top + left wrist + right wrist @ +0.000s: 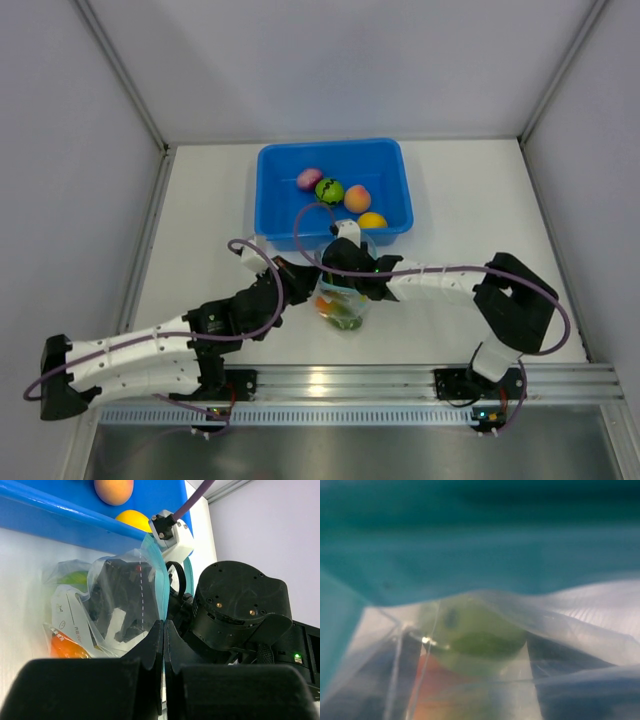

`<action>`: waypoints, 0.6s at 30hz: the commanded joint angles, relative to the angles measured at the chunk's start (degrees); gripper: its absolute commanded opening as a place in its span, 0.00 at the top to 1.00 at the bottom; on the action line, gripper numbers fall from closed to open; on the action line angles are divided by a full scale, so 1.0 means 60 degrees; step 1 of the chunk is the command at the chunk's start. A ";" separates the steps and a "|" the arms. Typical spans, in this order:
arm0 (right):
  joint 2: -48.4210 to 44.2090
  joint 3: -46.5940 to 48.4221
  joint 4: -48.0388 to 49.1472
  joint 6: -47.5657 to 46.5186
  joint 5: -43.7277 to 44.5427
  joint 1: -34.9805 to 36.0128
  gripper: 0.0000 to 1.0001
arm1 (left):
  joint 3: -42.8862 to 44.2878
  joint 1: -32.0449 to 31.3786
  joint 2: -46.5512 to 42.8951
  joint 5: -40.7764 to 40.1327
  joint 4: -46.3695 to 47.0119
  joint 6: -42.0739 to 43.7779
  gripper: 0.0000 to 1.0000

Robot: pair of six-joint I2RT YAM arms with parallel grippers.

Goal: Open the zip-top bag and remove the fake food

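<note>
The zip-top bag (343, 308) stands just in front of the blue tub, its teal zipper strip (161, 580) facing my left gripper. My left gripper (164, 630) is shut on that zipper edge; it also shows in the top view (290, 275). My right gripper (335, 285) reaches into the bag's mouth from the right. Its dark fingers (570, 680) stand apart, with a lime green fruit (475, 635) between and beyond them. A red-yellow fruit (435, 685) lies under it. The purple-pink (309, 178), dark green striped (329, 190), peach-orange (357, 198) and yellow (372, 221) fruits lie in the tub.
The blue tub (330, 147) stands at the back middle of the white table, its near wall (60, 520) close behind the bag. Grey walls close in the table on the left, right and back. An aluminium rail (400, 380) runs along the near edge.
</note>
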 commanded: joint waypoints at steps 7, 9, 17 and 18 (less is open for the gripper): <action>-0.1320 -0.0323 -0.0118 -0.0212 0.0399 0.0378 0.51 | -0.0124 -0.0012 -0.0232 -0.0240 0.0425 0.0051 1.00; -0.1613 -0.0352 -0.0221 -0.0212 0.0502 0.0481 0.51 | -0.0124 -0.0012 -0.0232 -0.0240 0.0439 0.0036 1.00; -0.2565 -0.0250 -0.0866 -0.0285 0.0722 0.0759 0.51 | -0.0095 -0.0012 -0.0173 -0.0240 0.0439 0.0037 1.00; -0.2754 -0.0235 -0.0983 -0.0285 0.0751 0.0803 0.51 | -0.0080 -0.0012 -0.0173 -0.0240 0.0425 0.0037 1.00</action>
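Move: My right hand is down in the bag, fingers already around the green apple. The blue bin it is bound for has its middle about 22 cm ahead and 3 cm to the left, roughly level with the hand; the lemon in it lies some 14 cm ahead and 7 cm right. The carrot sits about 5 cm back and 5 cm left, a little lower. From my left hand, still pinching the bag's teal rim, the apple is about 6 cm ahead, 5 cm right and 15 cm down. I keep the green apple between my right fingers and, after a small shift to the right, lift it about 6 cm towards the bag's mouth, drawing back some 2 cm as I rise and letting my fingertips tip up slightly. My left hand stays put, shut on the teal rim to hold the bag against the pull. ##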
